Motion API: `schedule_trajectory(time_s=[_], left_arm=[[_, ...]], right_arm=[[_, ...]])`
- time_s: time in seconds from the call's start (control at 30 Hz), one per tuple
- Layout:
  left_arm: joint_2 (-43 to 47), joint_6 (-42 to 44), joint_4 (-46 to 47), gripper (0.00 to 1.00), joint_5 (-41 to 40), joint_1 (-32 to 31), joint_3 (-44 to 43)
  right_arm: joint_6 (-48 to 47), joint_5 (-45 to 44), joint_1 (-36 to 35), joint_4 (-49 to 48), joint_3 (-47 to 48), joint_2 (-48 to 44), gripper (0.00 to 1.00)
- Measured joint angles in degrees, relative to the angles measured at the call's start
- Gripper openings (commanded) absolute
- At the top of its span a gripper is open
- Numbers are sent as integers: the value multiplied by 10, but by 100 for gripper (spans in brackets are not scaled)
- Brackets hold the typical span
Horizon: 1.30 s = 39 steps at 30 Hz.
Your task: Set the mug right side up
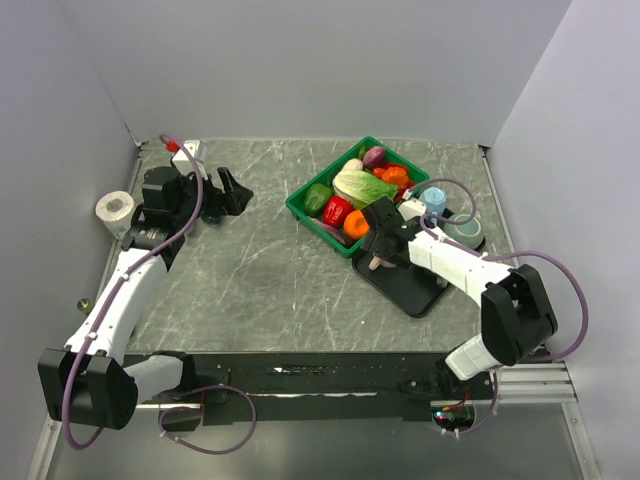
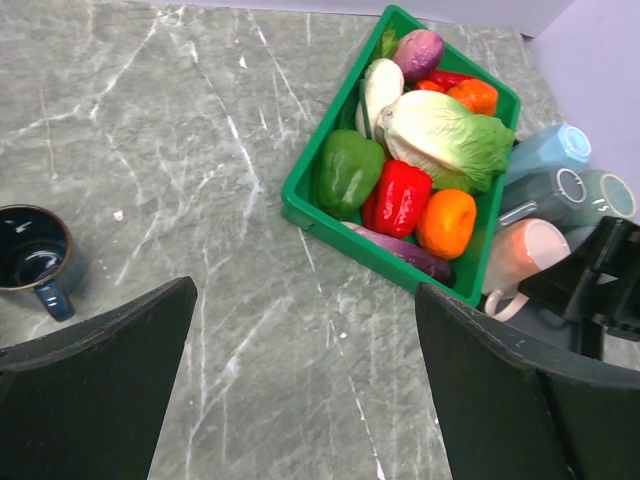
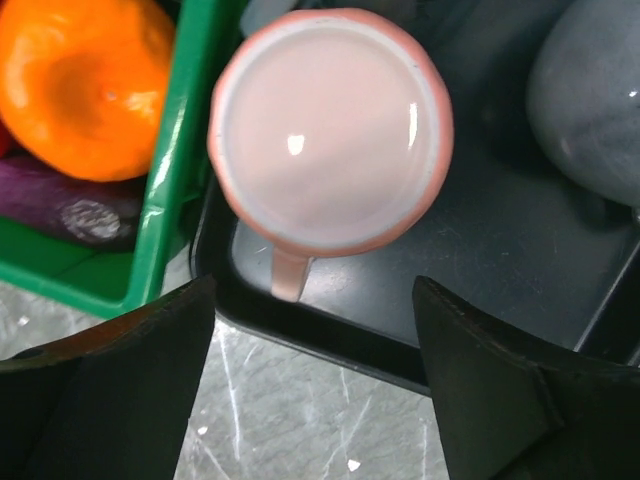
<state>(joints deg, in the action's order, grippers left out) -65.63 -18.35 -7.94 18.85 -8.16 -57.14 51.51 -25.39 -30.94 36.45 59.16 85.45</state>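
Observation:
The pink mug [image 3: 330, 130] stands upside down at the near-left corner of a black tray [image 3: 480, 270], its flat base facing up and its handle [image 3: 288, 272] pointing toward my right gripper. My right gripper [image 3: 312, 330] hovers just above it, open, with a finger on either side of the handle and touching nothing. In the top view that gripper [image 1: 378, 250] covers most of the mug. The left wrist view shows the mug [image 2: 525, 255] beside the green basket. My left gripper [image 1: 232, 192] is open and empty at the far left over bare table, as the left wrist view [image 2: 305, 400] confirms.
A green basket [image 1: 300, 205] of vegetables touches the tray's left side. A light blue mug [image 1: 434, 200] and a grey-green mug [image 1: 462, 230] sit at the tray's far end. A dark blue upright mug [image 2: 35, 255] stands on the table. A white roll [image 1: 115, 208] is at the left edge.

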Motion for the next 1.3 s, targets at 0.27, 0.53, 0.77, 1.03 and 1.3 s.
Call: schedule_trajectory(time_s=[0.27, 0.53, 0.77, 1.03, 1.3], left_arm=[[-13, -9, 5, 96, 9, 0, 0], [-23, -10, 5, 96, 14, 0, 0], [-28, -11, 6, 96, 19, 0, 0], [-29, -12, 9, 96, 23, 0, 0], [-30, -15, 9, 96, 23, 0, 0]], right_arm=[[27, -5, 0, 2, 4, 34, 77], [53, -16, 0, 7, 22, 66, 76], [62, -21, 0, 11, 23, 74, 71], [62, -23, 0, 13, 23, 74, 55], [60, -21, 0, 13, 23, 74, 39]])
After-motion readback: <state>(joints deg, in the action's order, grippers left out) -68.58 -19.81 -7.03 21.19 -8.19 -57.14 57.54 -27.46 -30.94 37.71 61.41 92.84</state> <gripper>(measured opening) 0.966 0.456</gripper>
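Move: The upside-down pink mug lies about 7 cm ahead of the right hand, 3 cm to its right and some 4 cm below, its handle pointing back towards the fingers. The orange pepper in the green crate stands roughly 8 cm left of this mug and 4 farther out; the dark grey mug is about 5 cm beyond it and 5 right; the grey-green mug is 10 cm right of it and 3 nearer. From the left hand, the pink mug lies some 33 cm right, about level and 22 below. Lower the right gripper about 3 cm towards the handle of the upside-down pink mug, easing forward slightly and turning some 5 degrees clockwise, so the fingertips come down either side of the handle. Then hold the hand there and close the fingers from wide open to about half, narrowing around the handle. ##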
